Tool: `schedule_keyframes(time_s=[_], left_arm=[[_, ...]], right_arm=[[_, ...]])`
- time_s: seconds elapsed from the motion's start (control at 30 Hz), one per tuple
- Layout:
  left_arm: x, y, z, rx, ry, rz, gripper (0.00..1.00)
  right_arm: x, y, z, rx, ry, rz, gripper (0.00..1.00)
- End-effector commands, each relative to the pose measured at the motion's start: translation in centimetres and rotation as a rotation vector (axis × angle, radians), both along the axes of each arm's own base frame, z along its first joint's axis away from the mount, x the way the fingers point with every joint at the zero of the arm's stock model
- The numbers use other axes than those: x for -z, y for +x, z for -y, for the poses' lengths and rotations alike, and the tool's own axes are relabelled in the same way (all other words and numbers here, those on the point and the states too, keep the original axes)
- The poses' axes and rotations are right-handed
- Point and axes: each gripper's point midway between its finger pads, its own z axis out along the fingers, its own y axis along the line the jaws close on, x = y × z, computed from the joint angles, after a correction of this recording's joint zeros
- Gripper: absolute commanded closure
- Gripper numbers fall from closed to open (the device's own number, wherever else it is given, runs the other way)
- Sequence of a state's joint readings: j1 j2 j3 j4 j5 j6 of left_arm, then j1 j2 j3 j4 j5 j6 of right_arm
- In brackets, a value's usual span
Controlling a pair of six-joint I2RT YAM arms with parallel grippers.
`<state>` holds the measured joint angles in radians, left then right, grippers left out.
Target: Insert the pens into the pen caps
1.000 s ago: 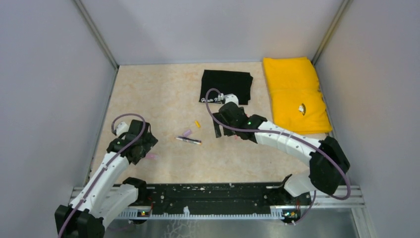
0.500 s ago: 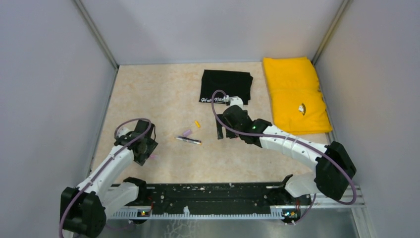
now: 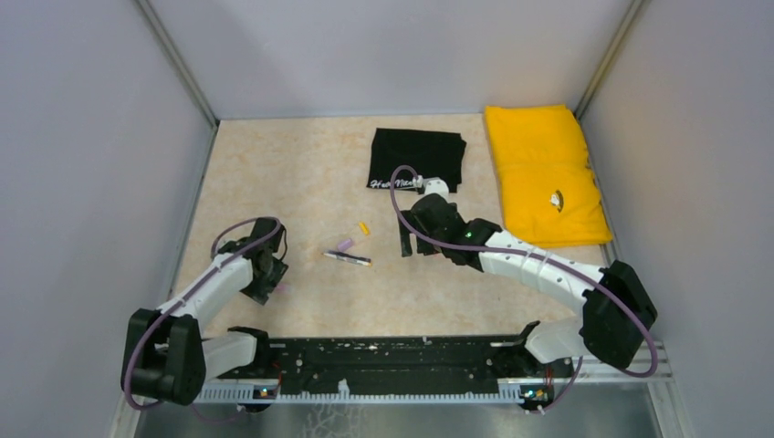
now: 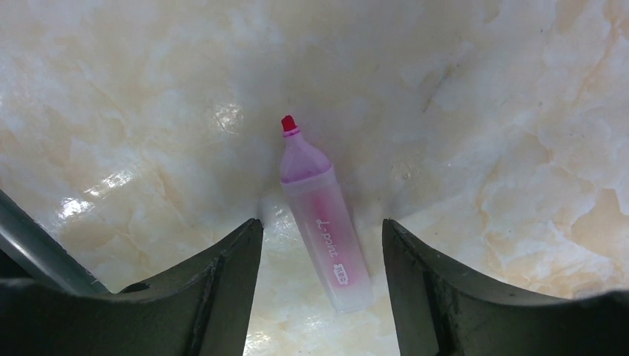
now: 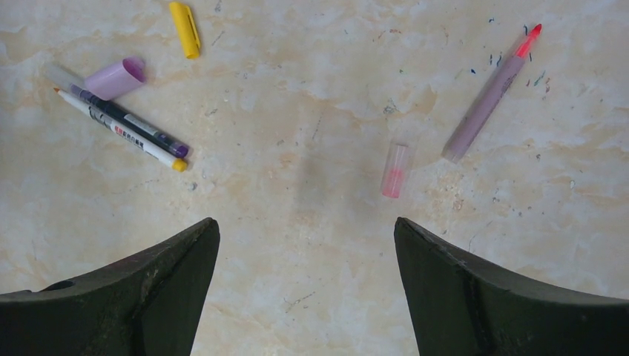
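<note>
In the left wrist view a reddish-pink pen [image 4: 326,226] with a red tip lies flat on the table. My left gripper [image 4: 320,226] is open and straddles its rear half, with a gap on each side. The right wrist view shows the black-and-white pen [image 5: 122,126], a purple cap [image 5: 115,78], a yellow cap [image 5: 184,28], a red cap [image 5: 395,170] and a pale pink pen [image 5: 486,104]. My right gripper [image 5: 305,222] hovers open and empty above the table, short of them. From above, the left gripper [image 3: 266,276] is at the left, the right gripper [image 3: 406,239] mid-table.
A folded black cloth [image 3: 418,157] lies at the back centre and a folded yellow cloth [image 3: 543,173] at the back right. Grey walls enclose the table on three sides. A black rail [image 3: 392,365] runs along the near edge between the arm bases.
My left arm has lowered almost straight down over the reddish-pink pen, and its jaws have narrowed. The right arm shifted slightly to the right early on, then held still.
</note>
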<state>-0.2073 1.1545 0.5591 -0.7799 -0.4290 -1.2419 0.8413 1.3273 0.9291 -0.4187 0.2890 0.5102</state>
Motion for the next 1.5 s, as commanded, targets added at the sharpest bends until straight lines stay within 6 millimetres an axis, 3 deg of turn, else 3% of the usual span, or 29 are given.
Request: schedule_keyframes(time_s=[0.0, 0.2, 0.4, 0.63, 0.87, 0.97, 1.07, 1.23, 1.47], left_arm=[[0.6, 0.2, -0.4, -0.088, -0.030, 0.028, 0.33], [2.0, 0.2, 0.0, -0.101, -0.095, 0.009, 0.39], [3.3, 0.1, 0.3, -0.093, -0.129, -0.030, 0.54], [2.6, 0.8, 0.2, -0.061, -0.125, -0.003, 0.71], [-2.3, 5.9, 2.4, 0.306, -0.154, 0.221, 0.77], [-5.2, 7.3, 3.4, 0.442, -0.149, 0.353, 0.77], [-8.9, 8.6, 5.6, 0.598, -0.183, 0.547, 0.74], [-13.5, 8.7, 10.4, 0.798, -0.350, 0.763, 0.74], [-15.4, 7.9, 15.7, 0.952, -0.505, 0.816, 0.77]], right_arm=[[-1.6, 0.3, 0.2, 0.026, 0.033, 0.043, 0.13], [-1.7, 0.3, 0.3, 0.027, 0.031, 0.043, 0.13], [-1.9, 0.3, 0.5, 0.037, 0.030, 0.045, 0.13], [-2.3, 0.1, 0.8, 0.042, 0.034, 0.055, 0.13], [-3.2, -0.1, -0.3, 0.018, 0.113, 0.065, 0.13], [-3.5, -0.4, -1.2, 0.007, 0.178, 0.057, 0.13], [-3.6, -0.8, -2.6, -0.003, 0.270, 0.032, 0.13], [-4.8, -1.7, -7.2, -0.116, 0.522, 0.000, 0.14], [-7.1, -2.8, -12.0, -0.261, 0.696, 0.022, 0.17]])
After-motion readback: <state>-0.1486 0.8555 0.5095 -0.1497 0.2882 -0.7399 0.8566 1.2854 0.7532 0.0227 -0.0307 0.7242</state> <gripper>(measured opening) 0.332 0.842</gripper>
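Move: The pink pen lies right between the left hand's open fingers, about 1 cm to the left and 1 cm below; from that hand the purple cap is some 11 cm ahead and 17 cm right, the pen pair about 7 cm ahead and 18 cm right. From the right hand the pink pen is roughly 35 cm left, 6 cm back and 11 cm below, the purple cap 18 cm left and 5 cm ahead, the pen pair 17 cm left and 1 cm ahead. The left hand shifts about 1 cm left and settles just under 1 cm, closes both fingers on the middle of the pink pen, then sweeps it up some 13 cm, right about 13 cm and forward 8 cm towards the right hand and the caps' side of the table, tipping the fingers up from pointing down and swinging them clockwise so the red tip stands upward. The right hand first almost waits, then late on goes about 8 cm left and slightly back and up towards the left hand, its left side rolling up some 30 degrees so that its still wide-open fingers turn leftward to face the raised pen. ##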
